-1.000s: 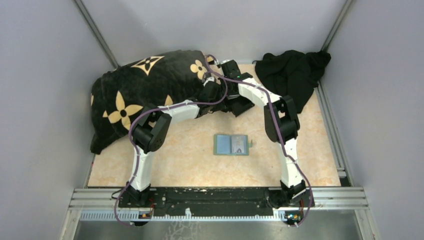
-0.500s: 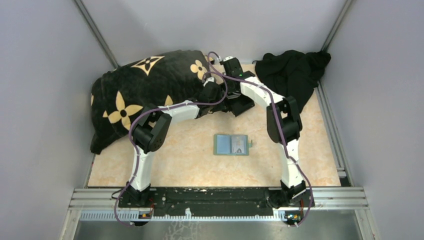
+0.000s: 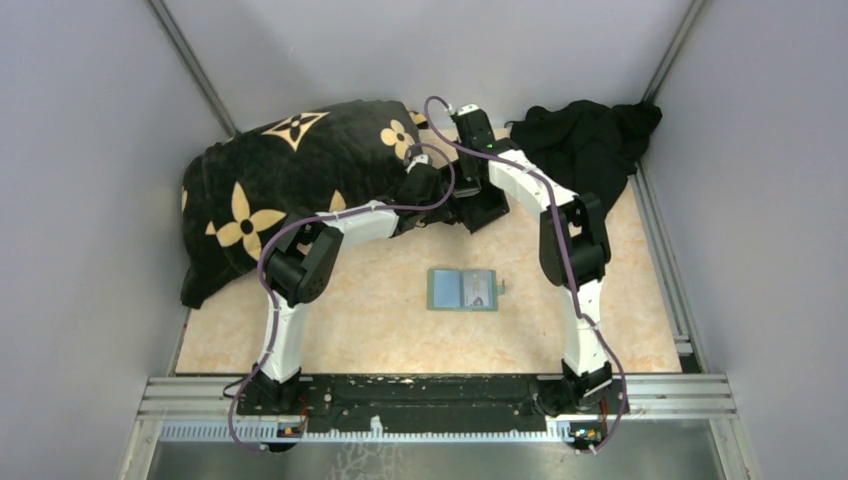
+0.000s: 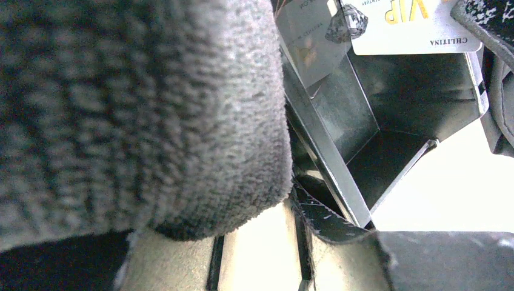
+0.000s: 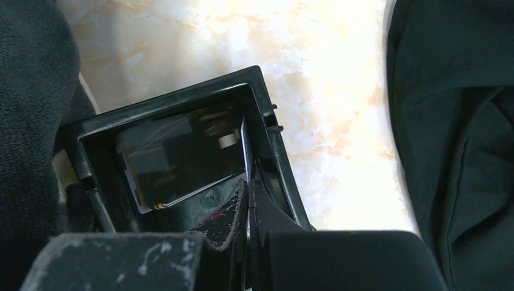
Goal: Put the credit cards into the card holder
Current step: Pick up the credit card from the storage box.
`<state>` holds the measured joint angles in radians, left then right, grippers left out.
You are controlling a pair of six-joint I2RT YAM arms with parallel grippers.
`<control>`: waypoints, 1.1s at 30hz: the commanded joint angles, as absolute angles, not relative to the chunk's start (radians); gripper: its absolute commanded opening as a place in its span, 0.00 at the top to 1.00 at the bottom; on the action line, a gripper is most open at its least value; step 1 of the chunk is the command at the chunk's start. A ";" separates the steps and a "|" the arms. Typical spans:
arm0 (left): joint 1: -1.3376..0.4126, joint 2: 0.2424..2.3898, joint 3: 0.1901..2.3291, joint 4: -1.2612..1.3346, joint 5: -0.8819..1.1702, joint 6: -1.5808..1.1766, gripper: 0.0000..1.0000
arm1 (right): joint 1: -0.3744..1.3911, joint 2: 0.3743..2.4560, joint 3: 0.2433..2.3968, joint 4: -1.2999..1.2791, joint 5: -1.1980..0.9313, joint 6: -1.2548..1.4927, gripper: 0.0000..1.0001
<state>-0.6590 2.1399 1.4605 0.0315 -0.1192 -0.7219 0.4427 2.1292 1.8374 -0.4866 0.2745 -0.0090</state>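
The sage card holder (image 3: 463, 289) lies open and flat mid-table, far from both grippers. At the back stands a black open-topped box (image 3: 487, 211) (image 5: 276, 157). My right gripper (image 5: 248, 203) (image 3: 476, 160) hangs over the box's right wall, shut on a thin credit card (image 5: 245, 148) seen edge-on. Another card (image 5: 176, 160) lies inside the box. In the left wrist view a pale card with gold VIP letters (image 4: 412, 24) shows above the box (image 4: 388, 97). My left gripper (image 4: 260, 242) (image 3: 438, 203) sits at the box's left side, jaws apart. One finger (image 4: 330, 218) touches the box wall; the blanket hides the other.
A black blanket with tan flowers (image 3: 290, 180) (image 4: 133, 115) is heaped at the back left, pressing on my left gripper. A black cloth (image 3: 585, 140) (image 5: 454, 139) lies at the back right beside the box. Grey walls close the table in on three sides.
My right wrist has swung back and to the right above the box, and its jaws have stayed shut. The left arm and the card holder have not moved.
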 commanded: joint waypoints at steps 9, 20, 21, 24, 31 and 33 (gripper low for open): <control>-0.641 2.108 1.439 0.060 -0.102 -0.727 0.62 | 0.428 2.163 1.836 -0.459 0.286 -0.020 1.00; -0.632 2.059 1.387 0.058 -0.132 -0.738 0.52 | 0.426 2.116 1.808 -0.428 0.312 -0.027 1.00; -0.631 2.049 1.378 0.058 -0.136 -0.741 0.49 | 0.426 2.103 1.803 -0.422 0.321 -0.030 1.00; -0.627 2.021 1.346 0.062 -0.149 -0.751 0.39 | 0.428 2.057 1.786 -0.404 0.341 -0.035 1.00; -0.626 1.931 1.267 0.082 -0.167 -0.754 0.27 | 0.447 1.964 1.730 -0.374 0.379 -0.040 1.00; -0.626 1.900 1.239 0.096 -0.167 -0.752 0.26 | 0.453 1.935 1.710 -0.365 0.380 -0.035 1.00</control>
<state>-0.6342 1.9774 1.2808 0.0540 -0.1417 -0.7460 0.4397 2.0628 1.7267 -0.4282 0.3374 -0.0280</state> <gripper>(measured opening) 0.728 0.006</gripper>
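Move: The credit card is already pinched in the right fingers. The open card holder it must go to lies about 23 cm back from the right hand, 4 cm left and 12 cm below. The storage box's middle is some 3 cm back, 2 cm left and 9 cm below, with the remaining card stack about 2 cm ahead, 3 cm left and 9 cm down. From the left hand, beside the box, the box's middle is roughly 4 cm ahead and 4 cm right. Keep the right fingers shut on the credit card, dip about 1.5 cm over the storage box, pause, then draw right and back while rising again by the same amount. As the right hand starts to rise, spread the left fingers from their part-open hold at the box's left side and pull them clear, about 4 cm left, with some back and up. ##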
